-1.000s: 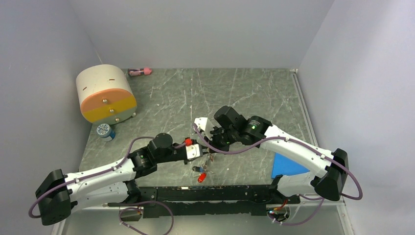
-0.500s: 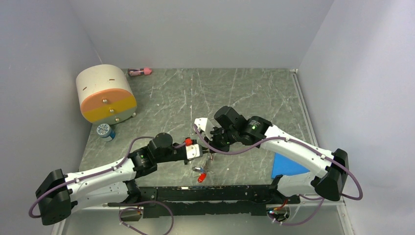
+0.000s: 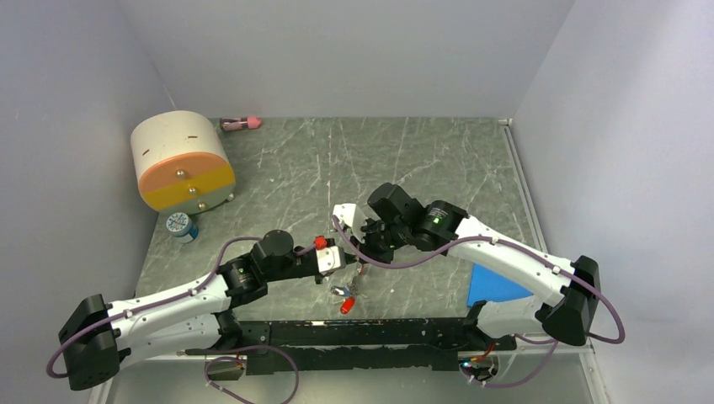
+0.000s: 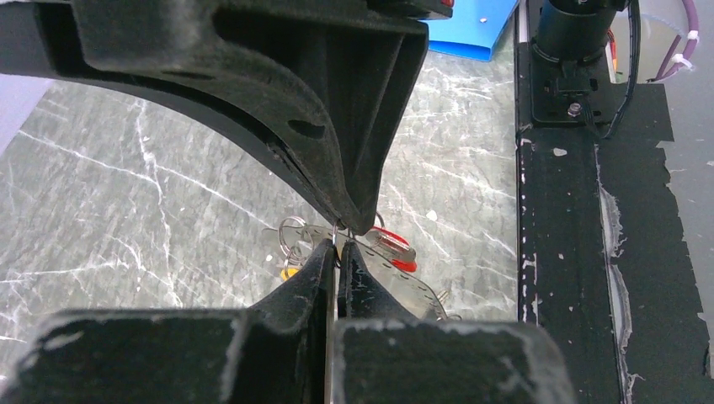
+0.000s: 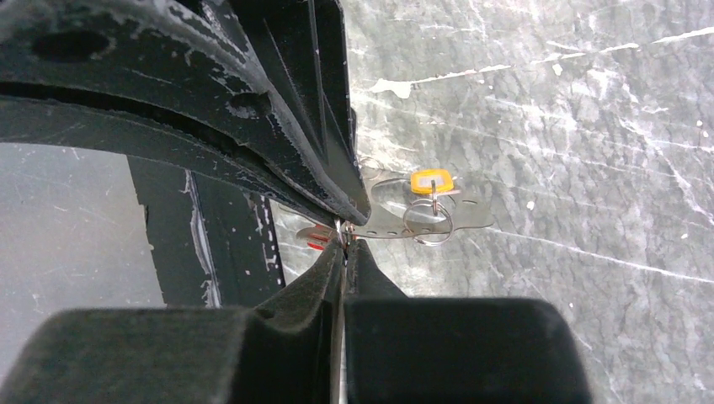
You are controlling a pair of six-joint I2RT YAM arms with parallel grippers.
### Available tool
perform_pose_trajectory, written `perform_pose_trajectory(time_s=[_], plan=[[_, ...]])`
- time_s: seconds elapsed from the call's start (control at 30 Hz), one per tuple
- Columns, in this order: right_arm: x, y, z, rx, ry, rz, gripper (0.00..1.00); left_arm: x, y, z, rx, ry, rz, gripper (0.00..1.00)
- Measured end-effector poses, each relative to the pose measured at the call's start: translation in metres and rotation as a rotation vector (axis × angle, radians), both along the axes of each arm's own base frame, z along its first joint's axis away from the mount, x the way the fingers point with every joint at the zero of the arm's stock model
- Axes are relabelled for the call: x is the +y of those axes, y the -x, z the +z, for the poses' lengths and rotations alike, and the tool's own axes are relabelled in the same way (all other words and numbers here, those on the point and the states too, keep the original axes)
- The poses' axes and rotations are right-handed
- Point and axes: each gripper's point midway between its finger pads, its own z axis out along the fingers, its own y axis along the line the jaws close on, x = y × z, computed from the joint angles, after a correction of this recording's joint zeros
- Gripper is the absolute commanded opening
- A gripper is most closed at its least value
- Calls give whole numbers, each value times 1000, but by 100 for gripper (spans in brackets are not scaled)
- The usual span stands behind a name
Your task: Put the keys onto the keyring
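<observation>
My two grippers meet tip to tip well above the marble table [image 3: 438, 168]. In the left wrist view the left gripper [image 4: 338, 246] is shut on the thin wire of the keyring [image 4: 400, 276]. Its pale, toothed plate hangs behind the fingers. The right gripper [image 5: 345, 246] is shut on the same wire from the other side, its plate [image 5: 471, 215] visible beyond. A red-headed key [image 4: 394, 251] hangs by the plate, and a small yellow-headed piece [image 5: 431, 181] sits on a little ring. From above, the left gripper [image 3: 343, 263] and right gripper [image 3: 364, 257] nearly touch, with keys [image 3: 343, 300] below them.
A cream-and-orange drum [image 3: 181, 160] stands at the back left, with a small blue-capped jar [image 3: 181, 225] in front of it. A pink item [image 3: 240, 124] lies by the back wall. A blue sheet [image 3: 497, 286] lies under the right arm. A black rail [image 3: 362, 332] runs along the near edge.
The left gripper's jaws have closed onto the ring wire. The right gripper stays shut in the same place.
</observation>
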Motion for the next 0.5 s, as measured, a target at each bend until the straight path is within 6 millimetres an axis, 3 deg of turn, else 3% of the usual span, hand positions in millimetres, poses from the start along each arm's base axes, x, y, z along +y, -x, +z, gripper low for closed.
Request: perform_pose_trajectory(time_s=[0.13,0.27,0.4,0.5], plan=[[0,-2,-1,-3,-1,-13,46,0,-1,1,4,8,11,3],[-2,-4,-5,-22,-17,-41,68,0,-4,2,10,39,34,2],[-8,-1,4,-65,-104,-60,77,3,-5,0,24,91,63,3],[-11,-1,20,-128,-221,-70,78,6,-4,1,33,145,78,3]])
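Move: At the pinched fingertips of both hands is the keyring: each hand point lies on it, 0 cm off in any direction. Beneath it hangs the metal plate, its middle some 5 cm below and about 1 cm back of the right fingertips. The yellow tag hangs roughly 4 cm ahead, 2 cm to the left and 5 cm below them; a red tag hangs about 7 cm back, 1 cm left and 10 cm down. Letting go of the keyring, the right hand spreads its fingers from shut to about three-quarters open. It first dips about half a centimetre, then rises to some 2 cm above its starting height and backs about 1 cm to the right, its fingertips tipping up roughly 15 degrees. The left fingers stay shut on the ring, nearly in place, tilting up just under 10 degrees. ##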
